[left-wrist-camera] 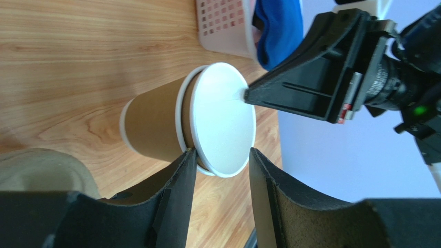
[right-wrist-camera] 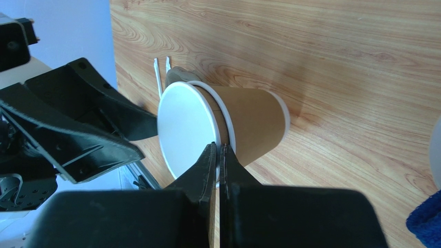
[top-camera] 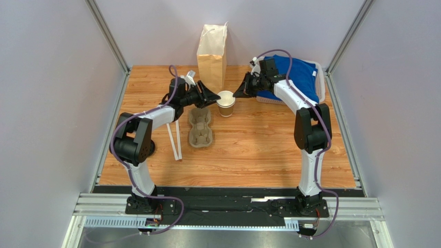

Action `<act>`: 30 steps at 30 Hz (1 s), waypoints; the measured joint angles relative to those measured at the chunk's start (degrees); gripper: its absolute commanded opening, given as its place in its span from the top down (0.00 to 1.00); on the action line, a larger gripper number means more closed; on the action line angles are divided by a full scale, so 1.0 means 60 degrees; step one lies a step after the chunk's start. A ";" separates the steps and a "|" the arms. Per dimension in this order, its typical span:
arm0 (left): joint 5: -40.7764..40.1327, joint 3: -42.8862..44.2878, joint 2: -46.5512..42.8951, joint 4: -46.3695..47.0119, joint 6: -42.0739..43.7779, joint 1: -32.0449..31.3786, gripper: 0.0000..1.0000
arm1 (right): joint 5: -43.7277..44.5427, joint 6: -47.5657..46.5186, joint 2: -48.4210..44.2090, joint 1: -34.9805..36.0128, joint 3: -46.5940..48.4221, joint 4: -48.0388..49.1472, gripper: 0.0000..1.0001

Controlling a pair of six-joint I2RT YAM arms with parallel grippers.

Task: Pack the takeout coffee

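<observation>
Two lidless brown paper cups stand nested on the wooden table (top-camera: pixel 259 150), the inner cup (top-camera: pixel 225 96) raised out of the outer cup (top-camera: pixel 225 109). My right gripper (right-wrist-camera: pixel 218 150) is shut on the inner cup's (right-wrist-camera: pixel 186 129) white rim from the right, with the outer cup (right-wrist-camera: pixel 256 124) below it. My left gripper (left-wrist-camera: pixel 221 155) is open and straddles the opposite side of that rim. One finger (left-wrist-camera: pixel 178 181) touches the wall between the inner cup's rim (left-wrist-camera: pixel 222 119) and the outer cup (left-wrist-camera: pixel 152 126). No lidded cup shows, but the nested cups are the takeout coffee.
A tall paper bag (top-camera: pixel 212 54) stands just behind the cups. A cardboard cup carrier (top-camera: pixel 200 126) lies in front of them, with two white straws (top-camera: pixel 175 142) to its left. At the back right, a white basket (top-camera: pixel 322 82) holds a blue cloth (top-camera: pixel 297 75).
</observation>
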 measured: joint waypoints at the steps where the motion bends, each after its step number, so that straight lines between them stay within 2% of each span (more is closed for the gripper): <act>1: -0.0062 0.0073 0.0033 -0.0233 0.0135 -0.0004 0.50 | -0.0036 0.0011 0.0000 0.0000 -0.0007 0.0015 1.00; 4: -0.0251 0.0368 0.0109 -0.0918 0.0506 -0.0022 0.49 | -0.0153 0.0058 0.0000 0.0000 -0.0011 0.0047 1.00; 10: -0.0568 0.0769 0.0142 -0.1923 0.0994 -0.0087 0.60 | -0.0353 0.0193 0.0000 0.0000 -0.0040 0.0226 1.00; 16: -0.0798 0.1137 0.0335 -0.2743 0.1308 -0.0120 0.75 | -0.0477 0.0237 0.0000 0.0000 -0.0171 0.0401 1.00; 19: -0.0907 0.1260 0.0386 -0.3104 0.1395 -0.0124 0.86 | -0.0535 0.0240 0.0000 0.0000 -0.0182 0.0408 1.00; 21: -0.0991 0.1308 0.0386 -0.3300 0.1453 -0.0124 0.97 | -0.0601 0.0240 0.0000 0.0000 -0.0182 0.0412 1.00; 23: -0.1104 0.1377 0.0386 -0.3501 0.1479 -0.0127 1.00 | -0.0721 0.0226 0.0000 0.0007 -0.0182 0.0397 0.92; 26: -0.1217 0.1417 0.0386 -0.3668 0.1475 -0.0127 1.00 | -0.0838 0.0109 0.0000 0.0044 -0.0164 0.0361 0.68; 27: -0.1213 0.1417 0.0386 -0.3716 0.1468 -0.0127 1.00 | -0.0860 0.0076 0.0000 0.0055 -0.0149 0.0331 0.47; 29: -0.1158 0.1417 0.0390 -0.3767 0.1432 -0.0138 1.00 | -0.0892 -0.0095 0.0000 0.0095 -0.0047 0.0171 0.31; 30: -0.1078 0.1417 0.0393 -0.3763 0.1395 -0.0146 1.00 | -0.0907 -0.0353 0.0000 0.0124 0.0047 0.0109 0.17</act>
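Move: Ahead of neither hand but between them stand two nested coffee cups: their middle is about 4 cm to the right of the half-open left hand, level with it fore and aft, and some 8 cm below it. From the right hand, already shut on the rim's right side, the cups lie 4 cm to the left, 1 cm back and 6 cm down. The cup carrier is roughly 6 cm left and 6 cm back of the left hand, 12 cm below; the paper bag stands some 14 cm ahead of that hand and 2 cm left. Sinking about 4 cm at the left side of the nested cups, the left hand rolls some 15 degrees and shuts its fingers from half open, pinching at the two rims. The right hand keeps its pinch on the opposite side while easing a centimetre or so left and up, then spreads its fingers and lets go at the end, drawing slightly back. ##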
